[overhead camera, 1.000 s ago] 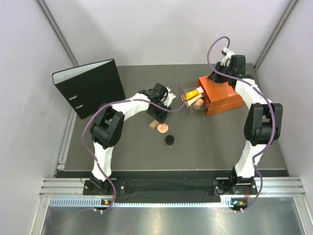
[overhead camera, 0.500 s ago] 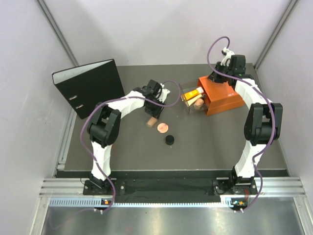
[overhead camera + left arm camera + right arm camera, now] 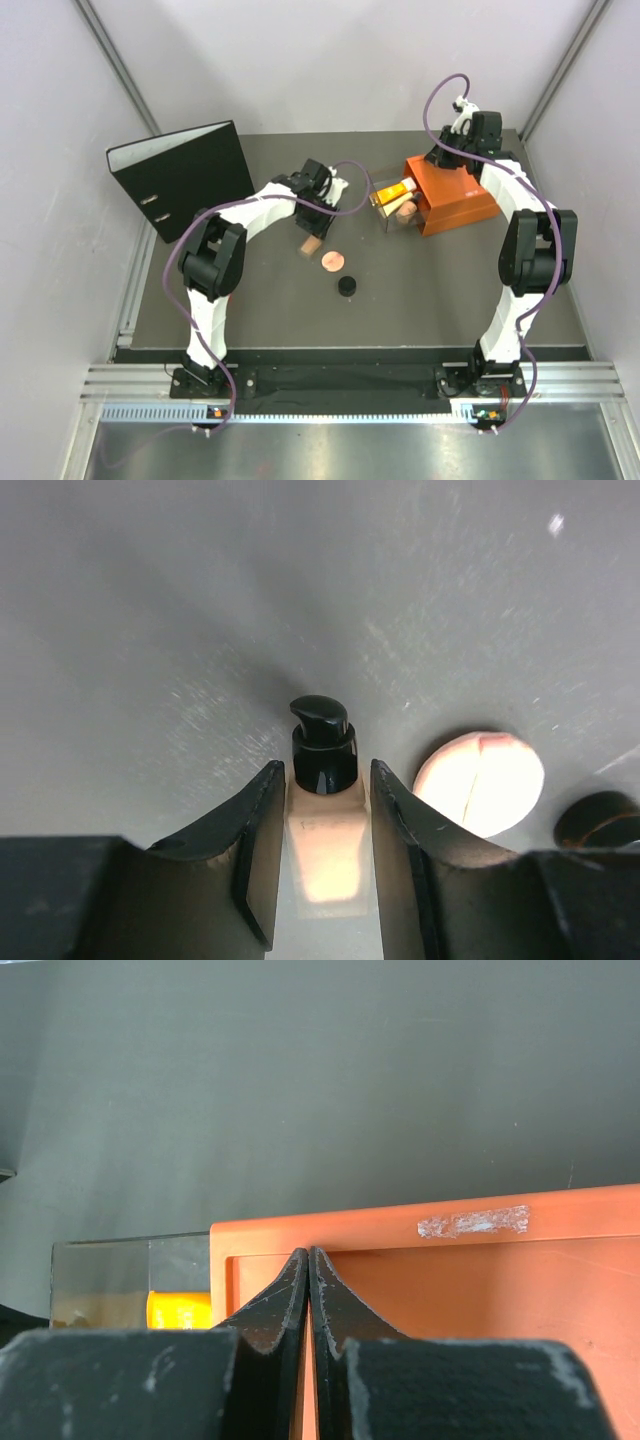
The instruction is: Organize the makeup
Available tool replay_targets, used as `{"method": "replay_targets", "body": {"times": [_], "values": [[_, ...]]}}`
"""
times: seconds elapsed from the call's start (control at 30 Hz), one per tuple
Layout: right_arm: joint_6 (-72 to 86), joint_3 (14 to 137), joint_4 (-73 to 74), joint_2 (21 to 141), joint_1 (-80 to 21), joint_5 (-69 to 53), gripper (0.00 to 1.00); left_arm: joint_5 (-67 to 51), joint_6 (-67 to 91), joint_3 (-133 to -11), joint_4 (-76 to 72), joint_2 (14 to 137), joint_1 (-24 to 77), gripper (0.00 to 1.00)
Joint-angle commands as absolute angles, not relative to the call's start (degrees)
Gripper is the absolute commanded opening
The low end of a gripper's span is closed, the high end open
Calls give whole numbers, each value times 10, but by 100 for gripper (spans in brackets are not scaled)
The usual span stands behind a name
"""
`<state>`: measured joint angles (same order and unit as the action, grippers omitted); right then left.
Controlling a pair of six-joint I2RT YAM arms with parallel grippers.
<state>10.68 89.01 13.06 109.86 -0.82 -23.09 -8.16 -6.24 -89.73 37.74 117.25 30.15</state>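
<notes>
My left gripper [image 3: 314,226] [image 3: 325,778] is shut on a cream bottle [image 3: 326,840] with a black pump cap, held low over the table; the bottle shows in the top view [image 3: 309,246]. A round pink-tan compact [image 3: 332,262] [image 3: 480,783] lies just right of it, and a small black round jar [image 3: 346,286] [image 3: 600,820] sits nearer. An orange-yellow tube [image 3: 396,189] [image 3: 180,1310] lies in a clear tray [image 3: 383,214] beside pinkish items [image 3: 405,210]. My right gripper [image 3: 447,160] [image 3: 308,1256] is shut and empty, its tips at the orange box [image 3: 455,195] [image 3: 480,1280].
A black ring binder [image 3: 185,178] stands at the back left. The orange box and its clear tray sit at the back right. Grey walls close in the table on both sides.
My left gripper has drawn back only slightly with the cream bottle. The right arm has not moved.
</notes>
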Motion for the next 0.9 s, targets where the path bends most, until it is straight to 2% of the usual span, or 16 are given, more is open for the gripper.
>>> {"method": "replay_targets", "body": {"times": [0.0, 0.2, 0.57, 0.87], "values": [[90, 846, 289, 1165, -6, -188, 0, -84, -52, -965, 368, 1148, 302, 0], [90, 848, 290, 1166, -5, -189, 0, -77, -13, -1034, 327, 1123, 302, 0], [89, 848, 290, 1167, -5, -190, 0, -201, 183, -1122, 171, 1106, 302, 0], [91, 848, 289, 1171, -5, -192, 0, -288, 430, -1071, -71, 1134, 311, 0]]}}
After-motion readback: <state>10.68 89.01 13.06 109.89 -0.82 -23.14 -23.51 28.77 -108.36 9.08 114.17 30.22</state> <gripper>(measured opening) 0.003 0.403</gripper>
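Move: The left hand, low over the table, already grips the makeup bottle. The open drawer is about 18 cm to its right and 8 cm farther out, 1 or 2 cm higher; the yellow tube in it is 17 cm right, 10 cm ahead. The pink puff lies 6 cm back and 3 cm right, the black jar 11 cm back and 6 cm right. From the right hand the drawer is about 8 cm back, 7 cm left, 10 cm below. Upwards above all, the left hand lifts the makeup bottle some 25 cm, first going forward as it climbs and then more and more to the right, so that it comes sideways nearer the open drawer but high above its level. The wrist swings over by roughly 50 degrees, turning the fingers from pointing down to pointing mostly right, their grip kept. ##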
